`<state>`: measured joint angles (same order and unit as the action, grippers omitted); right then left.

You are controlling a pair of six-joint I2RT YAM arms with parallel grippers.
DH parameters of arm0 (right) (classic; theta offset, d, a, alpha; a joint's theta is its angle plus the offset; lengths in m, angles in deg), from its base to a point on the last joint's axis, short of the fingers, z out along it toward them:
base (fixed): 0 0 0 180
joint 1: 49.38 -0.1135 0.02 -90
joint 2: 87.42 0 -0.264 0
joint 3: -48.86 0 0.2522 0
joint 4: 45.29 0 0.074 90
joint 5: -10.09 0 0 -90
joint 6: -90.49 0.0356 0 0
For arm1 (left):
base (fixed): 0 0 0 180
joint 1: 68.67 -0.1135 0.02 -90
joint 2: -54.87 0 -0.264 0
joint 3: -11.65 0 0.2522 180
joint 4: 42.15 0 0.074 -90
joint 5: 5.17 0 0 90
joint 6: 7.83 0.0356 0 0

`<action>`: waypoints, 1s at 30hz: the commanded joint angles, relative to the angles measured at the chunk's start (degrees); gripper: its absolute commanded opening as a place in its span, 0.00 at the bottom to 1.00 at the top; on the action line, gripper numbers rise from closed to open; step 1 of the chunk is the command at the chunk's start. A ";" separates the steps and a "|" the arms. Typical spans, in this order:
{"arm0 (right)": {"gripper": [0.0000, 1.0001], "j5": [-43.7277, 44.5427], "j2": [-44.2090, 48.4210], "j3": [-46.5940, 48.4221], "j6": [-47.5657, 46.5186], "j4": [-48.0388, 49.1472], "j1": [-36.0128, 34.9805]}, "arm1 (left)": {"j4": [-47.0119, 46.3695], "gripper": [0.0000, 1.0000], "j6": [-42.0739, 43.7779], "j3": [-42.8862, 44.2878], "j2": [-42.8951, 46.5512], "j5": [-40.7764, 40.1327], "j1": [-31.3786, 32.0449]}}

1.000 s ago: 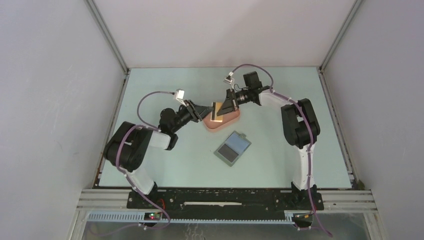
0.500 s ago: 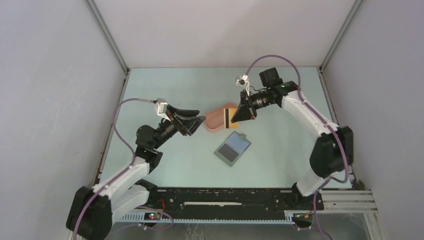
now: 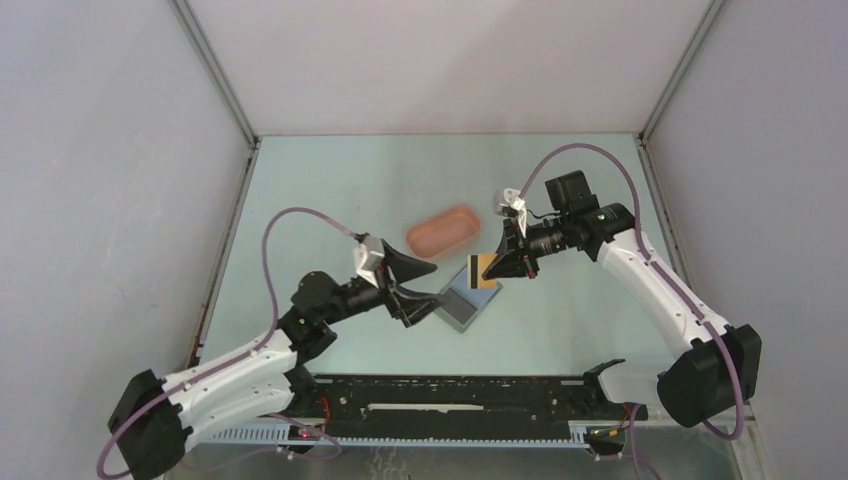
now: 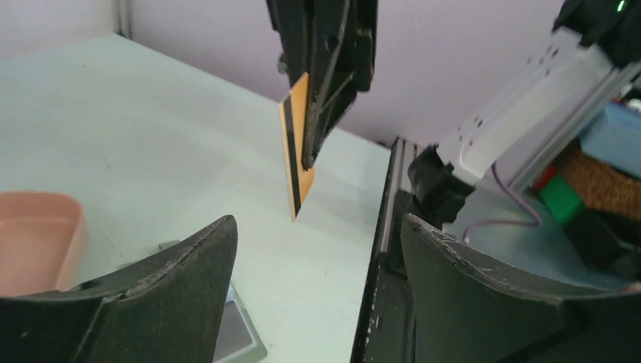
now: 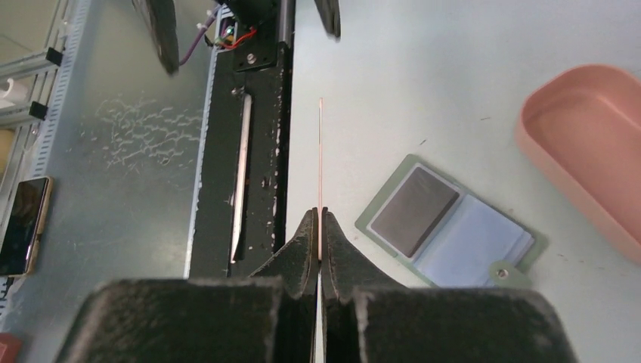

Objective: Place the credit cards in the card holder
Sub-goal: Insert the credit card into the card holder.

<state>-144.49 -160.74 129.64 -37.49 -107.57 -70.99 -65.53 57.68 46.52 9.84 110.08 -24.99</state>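
The card holder lies open on the table, grey-green with a dark pocket and a bluish one. An orange credit card with a dark stripe is pinched upright in my right gripper, high above the holder's far part. It shows edge-on in the right wrist view and hanging in the left wrist view. My left gripper stands wide open and empty at the holder's left side, facing the card. A corner of the holder peeks out under its left finger.
A pink oblong tray sits behind the holder, empty as far as the right wrist view shows. The black base rail runs along the table's near edge. A phone lies beyond the rail. Enclosure walls stand on three sides.
My right gripper carried the orange card from above the pink tray toward the near side, over the card holder. My left gripper left the tray, moved beside the holder and opened wide.
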 commanded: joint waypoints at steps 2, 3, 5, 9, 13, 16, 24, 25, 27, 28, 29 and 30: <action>0.00 -1.77 0.64 -1.15 -4.23 1.50 -2.38 | -2.82 0.82 11.49 0.99 -6.34 -6.14 6.75; 0.00 -1.45 0.49 -1.19 -4.70 1.25 -2.96 | -3.02 0.82 12.55 1.53 -7.70 -6.87 7.38; 0.00 -0.53 0.14 -1.14 -5.19 1.09 -3.97 | -3.10 0.80 13.98 2.76 -10.59 -7.09 8.30; 0.00 0.14 -0.07 -1.17 -5.57 1.04 -4.91 | -3.66 0.73 15.15 4.93 -15.84 -6.33 9.83; 0.00 0.20 -0.36 -1.17 -5.86 0.64 -5.15 | -4.38 0.60 14.50 6.47 -19.20 -4.76 10.52; 0.00 0.70 -0.89 -1.16 -5.96 0.64 -5.82 | -5.16 0.56 14.19 7.22 -20.46 -4.04 10.96; 0.00 1.39 -1.48 -1.17 -6.32 0.57 -6.96 | -5.17 0.24 13.62 9.22 -22.47 -2.49 11.07; 0.00 1.38 -1.48 -1.19 -6.32 0.53 -6.96 | -4.69 0.15 13.52 9.55 -22.66 -2.25 11.07; 0.00 1.38 -1.35 -1.18 -6.32 0.46 -6.96 | -3.74 0.02 13.36 9.91 -22.82 -1.85 11.07; 0.00 1.31 -1.31 -1.19 -6.39 0.39 -6.96 | -3.53 0.00 13.19 9.88 -22.77 -1.85 11.07; 0.02 1.22 -1.30 -1.18 -6.41 0.36 -6.96 | -3.40 0.00 13.08 9.77 -22.70 -1.92 11.07; 0.04 1.21 -1.26 -1.15 -6.41 0.36 -6.96 | -3.31 0.00 12.99 9.52 -22.58 -1.89 11.07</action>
<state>-142.59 -162.38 128.00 -43.09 -107.50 -77.61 -67.89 70.21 53.01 -12.76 107.31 -14.15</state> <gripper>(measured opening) 0.012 0.013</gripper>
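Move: The orange card held in the right fingers lies some 10 cm to the left hand's right, about 4 cm farther out and 5 cm below it; its middle is roughly 2 cm left and 1 cm ahead of the right hand point, at about its height. On the table, some 20 cm below the left hand, the open card holder lies about 8 cm right and 4 cm ahead, and the pink box about 21 cm ahead and 2 cm right. Sinking about 8 cm while going some 7 cm right, the open left hand comes to the card's free edge, its fingers tipping about 15 degrees from slightly upward to nearly level. It rises again by 1–2 cm as its fingers shut and pinch the card. The right hand keeps its grip, easing about 2 cm each back, left and down to meet it. ##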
